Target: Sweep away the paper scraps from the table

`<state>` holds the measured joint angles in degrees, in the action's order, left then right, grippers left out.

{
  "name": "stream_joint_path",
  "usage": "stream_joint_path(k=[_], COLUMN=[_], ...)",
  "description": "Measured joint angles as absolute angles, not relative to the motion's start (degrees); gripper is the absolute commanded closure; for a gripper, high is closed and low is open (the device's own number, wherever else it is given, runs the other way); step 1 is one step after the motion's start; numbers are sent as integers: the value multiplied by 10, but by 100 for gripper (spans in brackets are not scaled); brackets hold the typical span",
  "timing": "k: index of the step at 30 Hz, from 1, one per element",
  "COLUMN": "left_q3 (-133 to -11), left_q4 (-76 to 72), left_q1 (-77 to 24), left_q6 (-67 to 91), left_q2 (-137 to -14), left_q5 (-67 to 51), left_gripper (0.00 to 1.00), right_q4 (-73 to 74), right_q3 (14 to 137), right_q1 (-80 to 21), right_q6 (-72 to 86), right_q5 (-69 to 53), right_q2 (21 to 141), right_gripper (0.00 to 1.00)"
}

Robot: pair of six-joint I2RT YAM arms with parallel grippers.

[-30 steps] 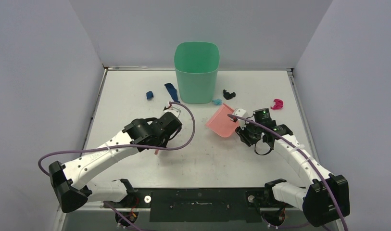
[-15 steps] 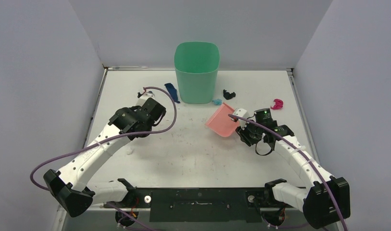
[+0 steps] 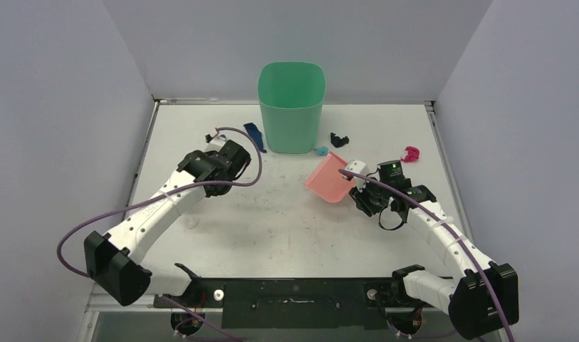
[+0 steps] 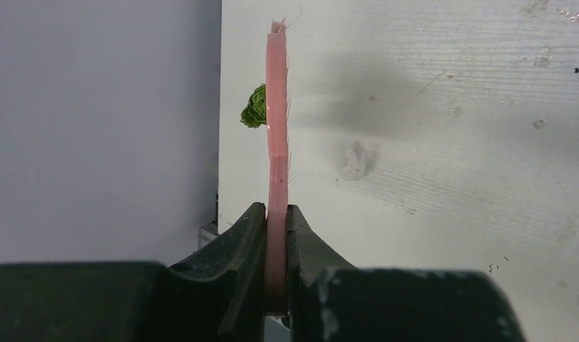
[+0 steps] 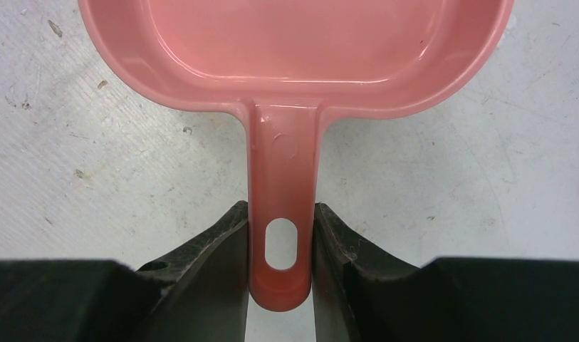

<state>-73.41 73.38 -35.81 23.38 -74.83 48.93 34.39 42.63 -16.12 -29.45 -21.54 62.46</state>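
Note:
My left gripper (image 4: 275, 208) is shut on the pink hand brush (image 4: 276, 121), which I see edge-on, pointing at the table's left edge. A green paper scrap (image 4: 253, 107) lies just behind the brush by the wall, and a white scrap (image 4: 355, 158) lies to its right. From above, the left gripper (image 3: 216, 165) hovers over the left middle of the table (image 3: 286, 228). My right gripper (image 5: 280, 214) is shut on the handle of the pink dustpan (image 5: 293, 43), right of centre (image 3: 329, 178). Dark blue (image 3: 253, 133), black (image 3: 339, 140), light blue (image 3: 320, 151) and magenta (image 3: 411, 153) scraps lie near the back.
A tall green bin (image 3: 291, 107) stands at the back centre. Grey walls close in the left, back and right sides. A purple cable loops over each arm. The arm bases sit along the near edge.
My left arm has swung from the table's middle to the left side, carrying the brush, and now covers a small blue scrap there. The right arm and dustpan have barely moved.

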Motion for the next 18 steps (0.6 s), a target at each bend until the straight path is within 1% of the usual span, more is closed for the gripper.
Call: stream_joint_path(k=[6,10,14,18], left_q3=[-732,-714,-691,-692], left_q4=[736,727,722,708], left_q1=[-345,-344,-357,-402], left_q6=[262,272,279,281], left_q2=[-859,-925,-931,-904], left_q5=[506,477,419,351], left_gripper=[100,100,100,100], right_q4=[345,348,349,349], right_q3=[426,424,423,423], right_q1=[-161,-155,-150,-149], right_q6=[-298,-303,-307,-307], right_q5=[-219,-220,-221,-224], right_q2=[625,625,625,625], right_gripper=[81,81,81,81])
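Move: Lying well below the left hand, about 20 cm down, the white paper scrap is some 6 cm to its left and neither ahead nor back. The green scrap stands roughly 8 cm to the left of the white one and 3 cm farther out, towards the table's left edge. From the right hand the white scrap is about 59 cm to the left, level fore and aft, and 9 cm lower. Dropping about 10 cm from above the scraps, the left hand keeps its grip on the brush handle and tips its fingers down some 20 degrees, bringing the bristles to the table. It eases slightly forward on the way, then draws back a little and, as the descent levels off, swings right about 5 cm, sweeping the brush against the white scrap from its left. ##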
